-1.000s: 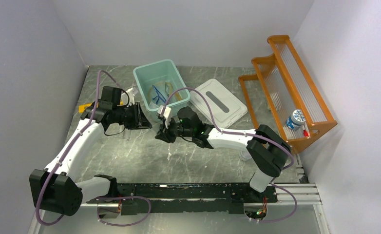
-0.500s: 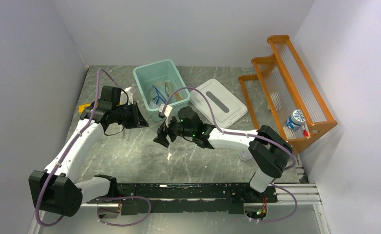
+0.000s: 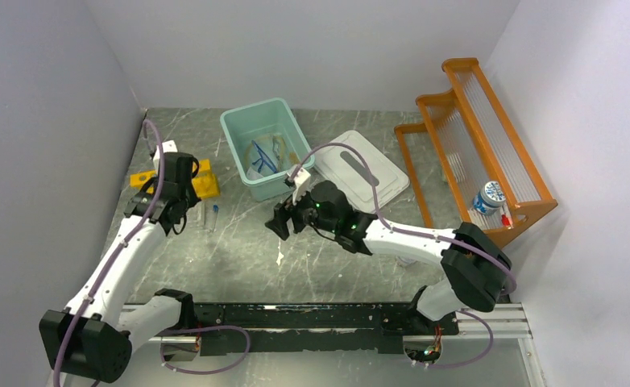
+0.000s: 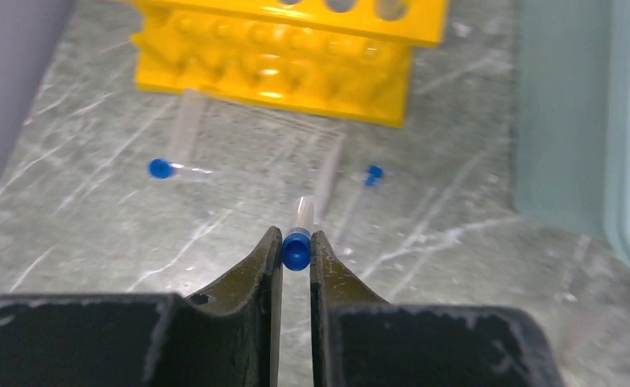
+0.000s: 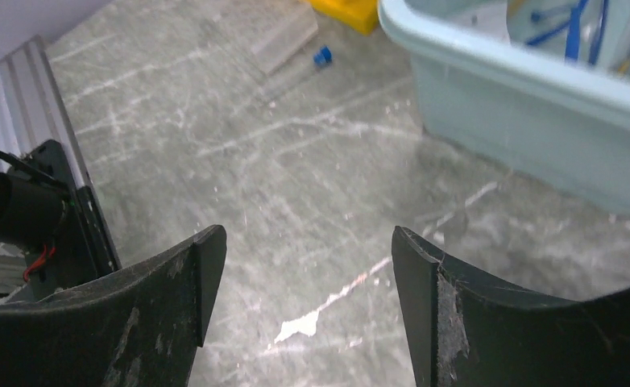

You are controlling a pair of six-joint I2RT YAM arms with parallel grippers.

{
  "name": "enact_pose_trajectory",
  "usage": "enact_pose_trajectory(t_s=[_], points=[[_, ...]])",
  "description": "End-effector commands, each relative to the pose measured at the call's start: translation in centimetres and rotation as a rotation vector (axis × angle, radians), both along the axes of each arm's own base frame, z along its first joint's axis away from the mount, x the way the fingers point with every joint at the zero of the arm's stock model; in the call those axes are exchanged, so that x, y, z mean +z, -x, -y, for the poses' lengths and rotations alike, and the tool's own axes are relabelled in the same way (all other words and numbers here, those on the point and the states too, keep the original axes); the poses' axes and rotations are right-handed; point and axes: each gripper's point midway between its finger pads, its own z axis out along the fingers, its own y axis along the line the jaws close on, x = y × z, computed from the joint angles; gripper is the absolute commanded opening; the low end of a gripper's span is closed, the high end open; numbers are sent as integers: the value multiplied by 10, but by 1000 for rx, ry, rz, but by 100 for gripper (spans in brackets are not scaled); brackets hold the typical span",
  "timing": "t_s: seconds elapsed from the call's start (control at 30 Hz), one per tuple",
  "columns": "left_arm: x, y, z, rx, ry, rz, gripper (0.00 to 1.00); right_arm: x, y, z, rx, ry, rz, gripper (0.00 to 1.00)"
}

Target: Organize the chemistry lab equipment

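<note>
My left gripper [image 4: 296, 242] is shut on the blue cap of a clear test tube [image 4: 304, 211], held well up over the table just in front of the yellow tube rack [image 4: 288, 40]. Two more capped test tubes [image 4: 184, 129] [image 4: 352, 210] lie on the table before the rack. In the top view the rack [image 3: 205, 182] sits at the left, partly hidden by my left arm. My right gripper [image 3: 283, 222] hangs open and empty over mid-table, near the teal bin [image 3: 255, 107] that holds blue tubing [image 3: 262, 157] and tan tubing.
A white lid [image 3: 360, 169] lies to the right of the bin. The orange shelf [image 3: 473, 145] stands at the right wall with a small bottle [image 3: 487, 196] on it. A white scrap [image 5: 300, 326] lies on the table under my right gripper [image 5: 305, 234].
My right gripper has opened and drawn back to the right. My left arm has swung left toward the yellow rack with the test tube in its jaws.
</note>
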Motion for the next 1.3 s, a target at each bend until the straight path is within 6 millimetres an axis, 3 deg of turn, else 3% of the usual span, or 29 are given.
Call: enact_pose_trajectory(t_s=[0.0,0.13,0.3,0.7,1.27], points=[[-5,0,-41,238,-98,75,12,-15,4,17,-77,8,-63,78],[-29,-2,-51,310,-46,19,13,-24,4,19,-76,41,-77,78],[-40,2,-74,372,-11,-3,14,-31,0,26,-97,54,-85,77],[-67,14,-87,413,48,-84,13,-39,-9,37,-145,62,-96,77],[-81,15,-96,438,96,-86,13,-44,-11,39,-160,73,-100,77]])
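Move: The clear well plate that the held blue-capped tube is being taken to lies about 6 cm left and 3 cm ahead of the left hand, some 17 cm below. A standing blue-capped tube at its left edge is about 11 cm left and 1 cm back; a lying tube is 2 cm right and 1 cm ahead. The yellow rack sits some 11 cm ahead, 5 cm left. From the right hand, the plate is roughly 31 cm left, 8 cm ahead. The blue-capped tube, still pinched in the left fingers, is carried left about 10 cm and down some 7 cm towards the standing tube at the plate's left edge. The left hand turns about 25 degrees counter-clockwise, quick at first, then easing into a slow descent. The empty right hand sinks about 4 cm and draws as far right, fingers staying open. ##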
